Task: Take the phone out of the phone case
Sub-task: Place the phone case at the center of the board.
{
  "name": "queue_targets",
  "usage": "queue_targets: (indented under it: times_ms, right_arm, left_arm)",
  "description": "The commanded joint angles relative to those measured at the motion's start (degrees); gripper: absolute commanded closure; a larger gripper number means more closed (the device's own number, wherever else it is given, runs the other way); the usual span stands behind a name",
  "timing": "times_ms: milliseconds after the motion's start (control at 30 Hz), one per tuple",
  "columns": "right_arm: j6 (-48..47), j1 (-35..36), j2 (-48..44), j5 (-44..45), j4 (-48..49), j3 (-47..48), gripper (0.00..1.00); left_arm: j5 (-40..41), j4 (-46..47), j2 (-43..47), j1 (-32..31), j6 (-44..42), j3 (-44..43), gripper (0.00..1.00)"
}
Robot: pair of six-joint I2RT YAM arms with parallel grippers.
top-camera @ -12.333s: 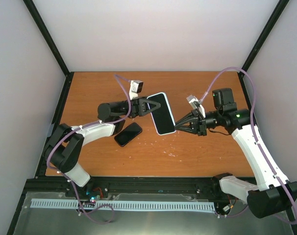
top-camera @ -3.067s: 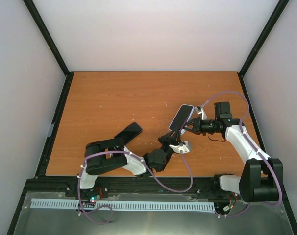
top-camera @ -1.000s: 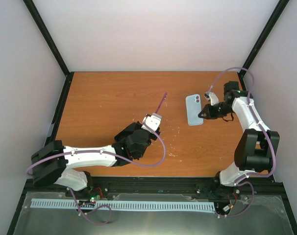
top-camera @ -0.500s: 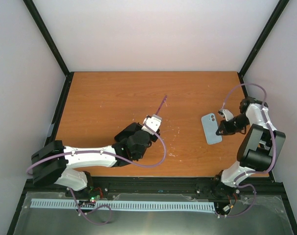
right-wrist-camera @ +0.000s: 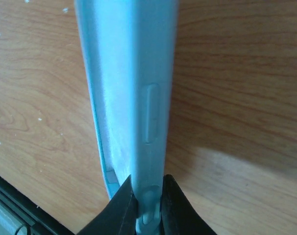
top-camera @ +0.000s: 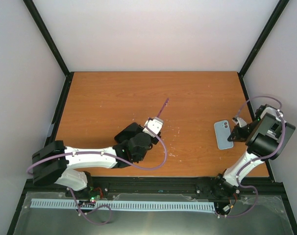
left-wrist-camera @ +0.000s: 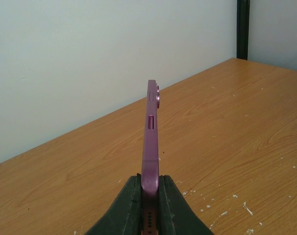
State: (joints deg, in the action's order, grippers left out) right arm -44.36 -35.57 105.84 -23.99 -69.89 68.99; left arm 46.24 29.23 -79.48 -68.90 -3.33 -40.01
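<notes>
The purple phone point(top-camera: 162, 106) stands on edge above the table's middle, its thin side and buttons facing my left wrist camera point(left-wrist-camera: 152, 132). My left gripper point(top-camera: 154, 124) point(left-wrist-camera: 149, 185) is shut on its lower end. The light blue phone case point(top-camera: 223, 134) is apart from the phone, low over the table at the right side. My right gripper point(top-camera: 233, 133) point(right-wrist-camera: 148, 188) is shut on one end of the case point(right-wrist-camera: 134, 83), which shows its side with a moulded button and part of its hollow inside.
The orange wooden table point(top-camera: 114, 98) carries white scuff marks near the middle. Black frame posts point(top-camera: 48, 36) and pale walls close it in on three sides. The black front rail point(right-wrist-camera: 11, 205) runs just beyond the case. My right arm's folded links point(top-camera: 266, 132) sit at the table's right edge.
My right gripper has carried the phone case rightward and toward the near right edge as the arm folded back. The left arm with the phone has moved lower.
</notes>
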Motion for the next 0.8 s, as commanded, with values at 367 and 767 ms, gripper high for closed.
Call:
queue_targets:
  times_ms: [367, 767]
  right_arm:
    - [1.3, -0.9, -0.8, 4.9, 7.2, 2.0, 0.50]
    - [2.8, -0.8, -28.4, -8.9, 7.4, -5.7, 0.45]
  left_arm:
    - [1.5, 0.1, -2.5, -2.1, -0.8, -1.9, 1.00]
    - [4.5, -19.9, -24.9, -6.6, -5.3, -24.1, 1.00]
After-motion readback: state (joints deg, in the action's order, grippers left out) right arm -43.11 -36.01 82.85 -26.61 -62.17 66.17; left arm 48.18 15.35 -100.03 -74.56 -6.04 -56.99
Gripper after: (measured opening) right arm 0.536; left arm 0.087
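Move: Just under the right hand lies the spot for the phone case, which its fingers still pinch by the right long side; the case's middle is about 4 cm to that hand's left, 2 cm ahead and 2 cm lower. The board's right edge runs level with it, about 14 cm to its right. From the left hand the case lies some 38 cm right, 1 cm ahead, 20 cm below; the black phone is about 15 cm left, 2 cm ahead, 20 cm below. Setting the phone case down, the right hand sinks about 1.5 cm and edges right as its fingers open to about half, letting go of the case edge; then it rises clear, about 11 cm from its lowest point, its fingertips swinging forward. The left hand keeps its pinch on the purple phone and, late on, sweeps right and down towards the case, rolling some 20 degrees with its left side rising. ##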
